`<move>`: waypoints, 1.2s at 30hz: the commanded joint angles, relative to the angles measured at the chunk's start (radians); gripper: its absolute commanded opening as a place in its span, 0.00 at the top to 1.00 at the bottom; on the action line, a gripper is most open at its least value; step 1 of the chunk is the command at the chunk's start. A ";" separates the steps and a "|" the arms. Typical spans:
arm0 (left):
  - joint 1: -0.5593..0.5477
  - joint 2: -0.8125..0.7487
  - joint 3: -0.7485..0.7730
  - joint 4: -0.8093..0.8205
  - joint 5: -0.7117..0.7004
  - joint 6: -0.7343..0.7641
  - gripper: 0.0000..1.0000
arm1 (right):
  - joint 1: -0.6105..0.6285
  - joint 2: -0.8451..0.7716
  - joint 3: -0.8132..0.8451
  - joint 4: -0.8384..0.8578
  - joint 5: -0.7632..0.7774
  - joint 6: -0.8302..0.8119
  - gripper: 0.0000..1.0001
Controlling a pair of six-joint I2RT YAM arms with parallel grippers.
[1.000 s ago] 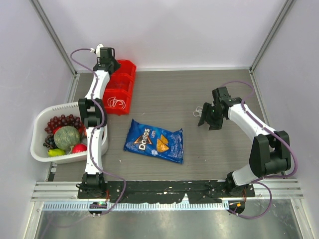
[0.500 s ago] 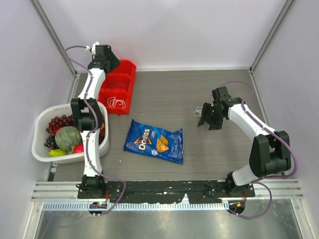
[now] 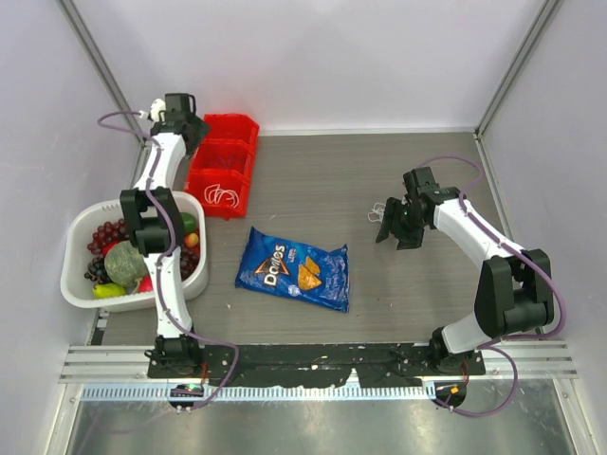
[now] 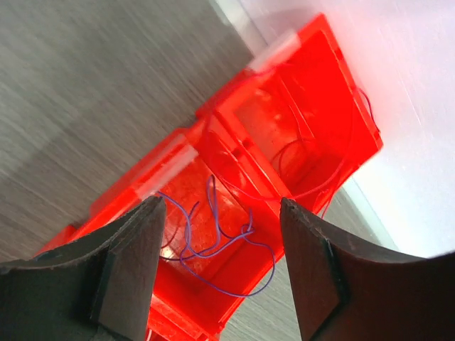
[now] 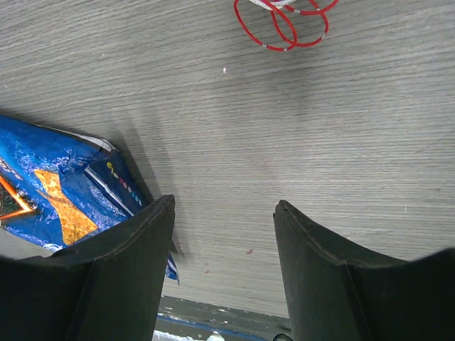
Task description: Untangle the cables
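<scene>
A bluish cable (image 4: 213, 234) lies curled in the middle compartment of the red bin (image 4: 234, 153), and a thin red cable (image 4: 313, 160) lies in the compartment beyond it. My left gripper (image 4: 220, 206) hangs open above them, holding nothing. In the top view it (image 3: 177, 120) is off the bin's back left corner, and white cable loops (image 3: 220, 196) lie in the near compartment of the bin (image 3: 237, 156). A red-and-white looped cable (image 5: 284, 25) lies on the table ahead of my open, empty right gripper (image 5: 224, 206), which the top view shows (image 3: 389, 226) beside that cable (image 3: 378, 209).
A blue Doritos chip bag (image 3: 294, 268) lies mid-table and shows at the left of the right wrist view (image 5: 57, 192). A white basket (image 3: 76, 284) of grapes and other fruit sits at the left edge, under the left arm's elbow. Enclosure walls rise close behind the red bin.
The left arm's wrist has swung left, from above the red bin's back end to beyond its left corner. The right arm has not moved.
</scene>
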 commanded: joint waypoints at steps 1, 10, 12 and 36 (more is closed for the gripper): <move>0.024 0.001 0.016 -0.029 0.006 -0.199 0.32 | -0.004 -0.042 0.005 0.025 -0.005 -0.008 0.37; 0.032 0.110 0.084 -0.038 0.117 -0.430 0.39 | -0.004 -0.038 0.006 0.025 0.001 -0.003 0.37; 0.031 0.119 0.078 -0.017 0.128 -0.463 0.42 | -0.004 -0.036 0.008 0.025 0.001 -0.003 0.37; 0.028 0.148 0.019 0.192 0.131 -0.491 0.87 | -0.002 -0.007 0.031 0.019 0.014 -0.002 0.37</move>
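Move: The red cable lies draped over the divider between the red bin's far and middle compartments. That strand is about 4 cm ahead of my open left hand, 1 cm to its right and 6 cm below. The purple cable in the middle compartment is some 2 cm back, 5 cm right and 11 cm down; the white cable in the near one about 13 cm back and 5 cm right, 12 cm down. From my right hand the strand is roughly 32 cm ahead and 46 cm left, about level. I bring my left hand down about 5 cm and some 4 cm forward onto the divider, first swinging slightly left and then back to the right. On the way I roll the wrist about 30 degrees, left side dropping, and draw the fingers from wide open to nearly shut around the red strand at the divider's top. ##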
